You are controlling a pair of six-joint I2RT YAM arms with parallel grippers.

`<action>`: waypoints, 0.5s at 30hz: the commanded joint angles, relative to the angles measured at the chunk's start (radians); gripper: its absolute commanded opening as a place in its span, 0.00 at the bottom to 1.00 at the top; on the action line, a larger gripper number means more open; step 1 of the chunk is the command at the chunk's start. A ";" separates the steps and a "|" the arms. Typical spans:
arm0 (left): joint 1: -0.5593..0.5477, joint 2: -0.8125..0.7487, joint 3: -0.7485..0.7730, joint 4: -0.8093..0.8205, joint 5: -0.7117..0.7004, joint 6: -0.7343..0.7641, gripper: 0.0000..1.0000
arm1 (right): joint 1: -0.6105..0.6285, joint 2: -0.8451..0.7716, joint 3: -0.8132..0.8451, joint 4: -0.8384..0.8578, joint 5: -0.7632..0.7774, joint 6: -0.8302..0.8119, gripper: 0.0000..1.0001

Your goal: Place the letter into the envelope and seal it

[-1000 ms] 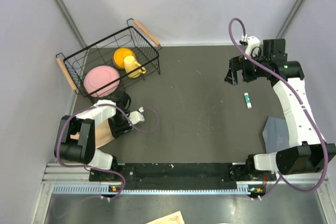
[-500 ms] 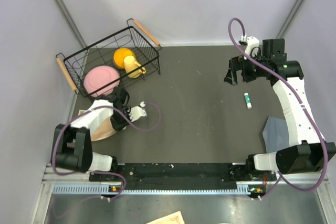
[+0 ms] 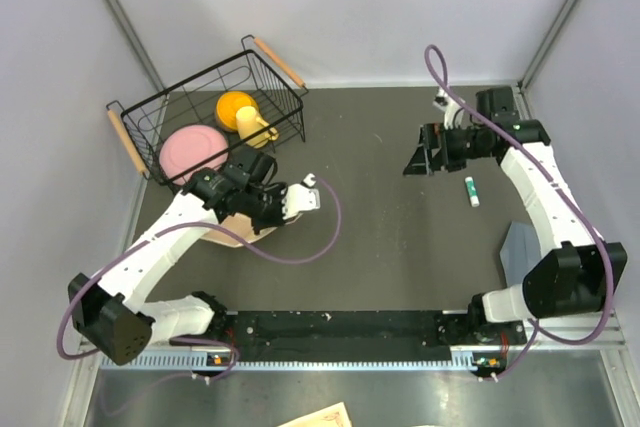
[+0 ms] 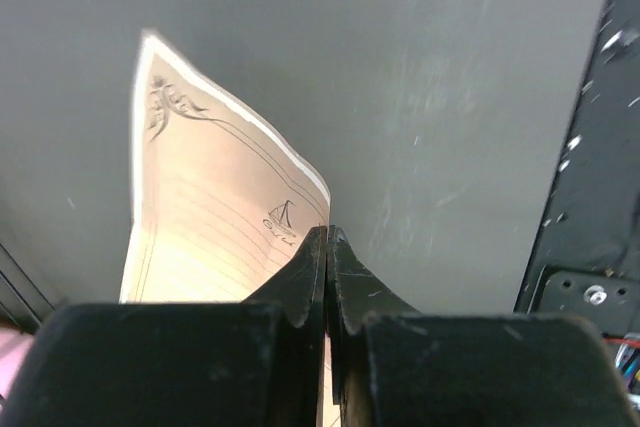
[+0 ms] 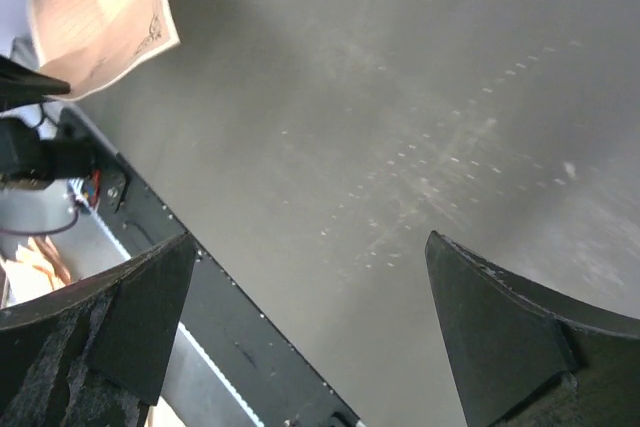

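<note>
The letter (image 4: 215, 217) is a cream lined sheet with a decorated border. My left gripper (image 4: 328, 237) is shut on its edge and holds it bent above the dark table. In the top view the left gripper (image 3: 245, 209) is at the left, in front of the basket, and the letter (image 3: 228, 234) shows beneath it. The letter also shows far off in the right wrist view (image 5: 100, 12). The blue-grey envelope (image 3: 525, 247) lies at the right edge, partly under the right arm. My right gripper (image 3: 420, 152) is open and empty above the table's middle right; the right wrist view (image 5: 310, 247) shows its jaws wide apart.
A black wire basket (image 3: 285, 97) at the back left holds a pink plate (image 3: 195, 150) and a yellow cup (image 3: 240, 112). A small white-and-green glue stick (image 3: 470, 190) lies on the table just right of the right gripper. Grey walls stand on three sides.
My left arm has swung forward and to the right, carrying the letter up from the near left corner. My right gripper has moved a little to the left.
</note>
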 commanded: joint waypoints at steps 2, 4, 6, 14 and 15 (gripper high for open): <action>-0.058 0.026 0.211 -0.075 0.259 -0.051 0.00 | 0.059 -0.220 -0.172 0.239 -0.230 -0.096 0.99; -0.064 0.035 0.280 -0.103 0.343 -0.056 0.00 | 0.060 -0.298 -0.266 0.299 -0.297 -0.196 0.99; -0.083 0.036 0.323 -0.121 0.397 -0.046 0.00 | 0.069 -0.424 -0.316 0.359 -0.342 -0.309 0.99; -0.146 -0.022 0.428 -0.146 0.628 0.024 0.00 | 0.204 -0.730 -0.563 0.557 -0.414 -0.592 0.99; -0.155 -0.031 0.432 -0.146 0.639 0.038 0.00 | 0.217 -0.751 -0.580 0.605 -0.420 -0.599 0.99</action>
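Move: The letter is already off the table, pinched in the shut left fingers; its middle is some 2 cm ahead of that hand and 3 cm to its left. The open right gripper it is carried towards lies about 11 cm ahead of the left hand, 32 cm right and 8 cm higher; the pink plate, 24 cm ahead, 20 cm left and 11 cm lower. From the right hand the letter is 8 cm back, 34 cm left and 9 cm lower; the glue stick, 4 cm ahead, 16 cm right and 22 cm lower. The letter, still pinched by the left fingers, is carried up about 14 cm and 9 cm to the right, bending back about 6 cm as that hand swings its fingers from mostly down to mostly right. Meanwhile the right hand comes back some 13 cm, then also rises about 6 cm and edges left, rolling and levelling its wide-open fingers to face left towards the letter. ##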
